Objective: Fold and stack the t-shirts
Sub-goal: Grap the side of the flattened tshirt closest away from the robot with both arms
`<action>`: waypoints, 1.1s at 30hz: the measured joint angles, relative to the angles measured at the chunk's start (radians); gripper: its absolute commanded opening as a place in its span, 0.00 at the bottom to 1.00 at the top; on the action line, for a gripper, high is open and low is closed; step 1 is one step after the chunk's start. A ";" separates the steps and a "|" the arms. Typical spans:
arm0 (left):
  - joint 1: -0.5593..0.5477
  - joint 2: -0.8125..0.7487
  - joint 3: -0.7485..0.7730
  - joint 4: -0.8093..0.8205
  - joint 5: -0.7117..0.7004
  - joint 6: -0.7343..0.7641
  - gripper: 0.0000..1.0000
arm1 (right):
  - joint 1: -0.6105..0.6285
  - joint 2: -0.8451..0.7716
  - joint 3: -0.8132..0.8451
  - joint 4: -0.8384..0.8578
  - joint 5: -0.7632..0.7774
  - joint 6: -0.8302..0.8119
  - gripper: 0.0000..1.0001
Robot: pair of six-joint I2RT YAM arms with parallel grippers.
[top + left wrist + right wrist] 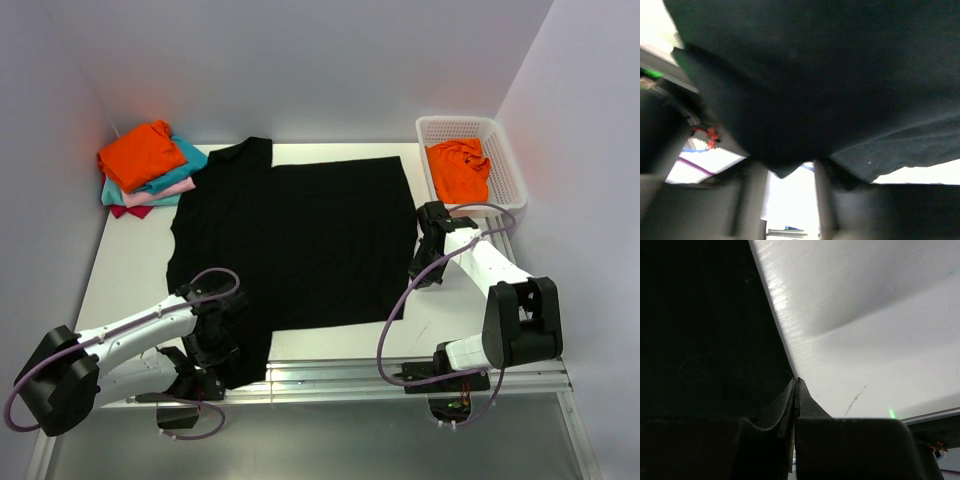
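Note:
A large black t-shirt [290, 240] lies spread flat in the middle of the table, one sleeve reaching to the near edge. My left gripper [216, 345] is at its near-left corner. In the left wrist view black cloth [815, 75] covers the top, and the left gripper [790, 175] is open, a cloth corner dangling over the gap. My right gripper [421, 268] is at the shirt's right hem. The right wrist view shows the right gripper [797, 381] shut, tips at the edge of the black cloth [700, 330]; whether cloth is pinched is unclear. Folded t-shirts [148, 165] are stacked back left, orange on top.
A white lattice basket [505, 150] stands at the back right with a crumpled orange shirt [458, 168] inside. Bare white table [130, 260] shows left of the black shirt, and more bare table [865, 315] lies right of its hem. A metal rail [340, 375] runs along the near edge.

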State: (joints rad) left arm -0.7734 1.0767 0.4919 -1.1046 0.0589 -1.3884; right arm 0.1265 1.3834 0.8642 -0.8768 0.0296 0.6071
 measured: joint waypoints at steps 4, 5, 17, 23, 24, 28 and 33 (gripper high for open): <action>-0.006 -0.021 0.002 -0.019 -0.006 -0.045 0.05 | 0.000 -0.001 0.000 -0.003 -0.005 -0.003 0.00; -0.008 -0.036 0.006 -0.020 -0.008 -0.057 0.01 | 0.000 -0.001 0.000 -0.003 -0.005 -0.003 0.00; -0.011 -0.084 0.332 -0.161 -0.148 -0.093 0.00 | -0.007 -0.037 0.062 -0.040 -0.004 -0.002 0.00; -0.011 0.008 0.377 -0.164 -0.166 -0.060 0.00 | -0.005 -0.053 0.088 -0.035 -0.081 -0.010 0.48; -0.011 0.019 0.377 -0.160 -0.166 -0.055 0.00 | 0.003 -0.051 0.095 -0.037 -0.085 -0.015 0.48; -0.011 0.043 0.376 -0.129 -0.162 -0.034 0.00 | 0.057 -0.020 0.148 -0.032 -0.102 -0.009 0.50; -0.011 0.046 0.351 -0.087 -0.153 -0.017 0.00 | 0.153 0.056 0.180 -0.014 -0.101 0.014 0.49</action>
State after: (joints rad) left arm -0.7845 1.1229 0.8429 -1.1912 -0.0940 -1.4052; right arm 0.2798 1.4399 1.0443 -0.8913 -0.0711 0.6212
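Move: The black t-shirt's near sleeve, hanging over the table's front edge, lies right at the left gripper, its middle about 3 cm to the right and 1 cm below. The shirt's body is centred some 28 cm ahead and 18 cm right. From the right gripper, shut at the shirt's right edge, the near right corner is about 8 cm back, 4 cm left and 4 cm lower; the basket stands roughly 28 cm ahead, 10 cm right. Finish closing the left gripper on the near sleeve, then draw it forward off the front edge about 7 cm and slightly right while lifting as much as 9 cm, swinging the fingertips forward some 15 degrees and easing down a little at the end. Then raise the right gripper from the shirt's right edge, open it halfway and carry it left over the shirt, slightly forward. ##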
